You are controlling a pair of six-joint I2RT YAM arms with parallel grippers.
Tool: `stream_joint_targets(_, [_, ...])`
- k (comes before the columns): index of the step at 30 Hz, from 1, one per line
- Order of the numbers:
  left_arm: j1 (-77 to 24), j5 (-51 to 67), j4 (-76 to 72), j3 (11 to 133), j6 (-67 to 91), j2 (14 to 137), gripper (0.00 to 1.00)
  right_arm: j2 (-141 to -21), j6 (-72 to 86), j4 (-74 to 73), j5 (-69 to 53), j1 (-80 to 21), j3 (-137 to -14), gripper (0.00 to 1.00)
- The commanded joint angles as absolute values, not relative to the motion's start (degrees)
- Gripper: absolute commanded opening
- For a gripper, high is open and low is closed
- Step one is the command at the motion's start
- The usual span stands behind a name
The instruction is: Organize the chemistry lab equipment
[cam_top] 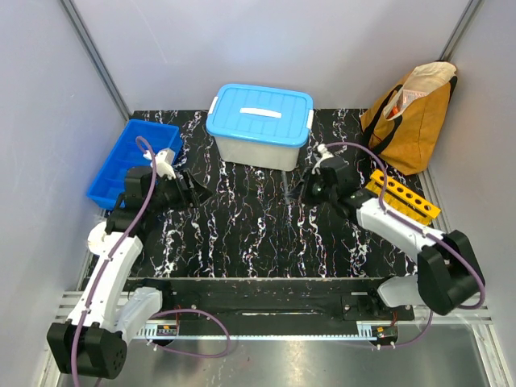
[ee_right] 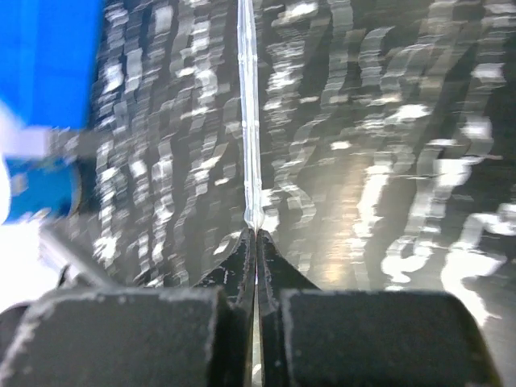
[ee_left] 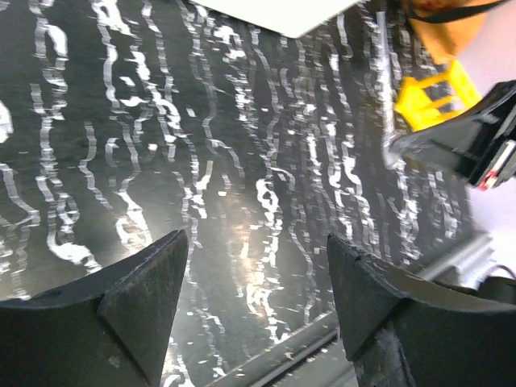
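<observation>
My right gripper (ee_right: 255, 234) is shut on the end of a thin transparent tube (ee_right: 248, 113), which sticks straight out past the fingertips above the black marbled table. From above, this gripper (cam_top: 308, 190) hangs over the table's middle right, just left of the yellow-orange rack (cam_top: 403, 196) with round holes. My left gripper (ee_left: 256, 238) is open with nothing between its fingers, only bare table below. It sits over the left part of the table (cam_top: 197, 193), beside the blue tray. A corner of the rack (ee_left: 431, 101) also shows in the left wrist view.
A white tub with a blue lid (cam_top: 260, 125) stands at the back centre. The blue divided tray (cam_top: 121, 161) lies at the back left. A mustard-coloured bag (cam_top: 411, 113) leans in the back right corner. The right arm's gripper (ee_left: 459, 145) shows at the right of the left wrist view.
</observation>
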State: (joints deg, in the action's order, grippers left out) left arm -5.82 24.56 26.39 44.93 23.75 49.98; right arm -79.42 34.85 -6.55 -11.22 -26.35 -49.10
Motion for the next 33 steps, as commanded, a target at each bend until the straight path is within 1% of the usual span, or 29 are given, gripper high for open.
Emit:
stream_joint_targets(1, [-6.76,37.16,16.72,44.04,30.75,51.15,0.73,-74.89,40.33,9.38,-18.27,-33.12,-46.32,0.00])
stream_joint_targets(5, [-7.65,45.77,6.00,41.23,36.63,54.22,0.73,-77.69,42.98,13.00,-20.56,-37.96,-49.30,0.00])
stream_joint_targets(7, [-8.61,47.37,1.86,40.26,39.45,55.45,0.72,-79.18,43.59,13.79,-22.05,-39.28,-51.14,0.00])
stream_joint_targets(14, [-13.27,42.10,-2.28,39.73,41.65,55.11,0.71,-81.47,46.40,19.42,-25.75,-42.01,-52.38,0.00])
stream_joint_targets(19, [-15.20,39.56,-3.78,39.55,43.15,57.04,0.65,-81.65,46.67,20.91,-27.24,-43.33,-51.95,0.00])
stream_joint_targets(22, [-16.08,38.41,-4.04,39.55,43.33,58.18,0.60,-81.39,47.02,21.62,-27.77,-43.86,-51.59,0.00])
stream_joint_targets(27, [-16.61,36.30,-4.57,39.38,43.42,59.15,0.56,-82.00,47.20,21.97,-28.65,-45.00,-51.59,0.00])
stream_joint_targets(29, [-16.61,36.04,-4.66,39.55,43.77,59.76,0.51,-81.83,47.46,22.06,-28.65,-45.35,-51.15,0.00])
stream_joint_targets(33, [-16.79,36.04,-5.62,38.32,44.56,60.03,0.33,-82.44,48.25,23.20,-28.21,-45.53,-50.27,0.00])
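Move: The glass tube, already pinched near its back end by the right fingers, has its middle about 27 cm to the right of the left hand, some 10 cm farther out and 7 cm lower. The left gripper it is brought to stands roughly 29 cm to the right hand's left, 5 cm back and 7 cm above it. From the right hand, the lidded box is about 25 cm ahead and 11 cm left; the yellow rack is 26 cm right and 6 cm ahead. The glass tube, kept in the shut right fingers, is carried some 15 cm left while also drawn back and lifted about 9 cm each, fast at first and then easing, the wrist rolling and turning counter-clockwise. The left hand comes about 10 cm right to meet the tube, rolling its left side down and turning clockwise, its open fingers closing part-way around the tube. ##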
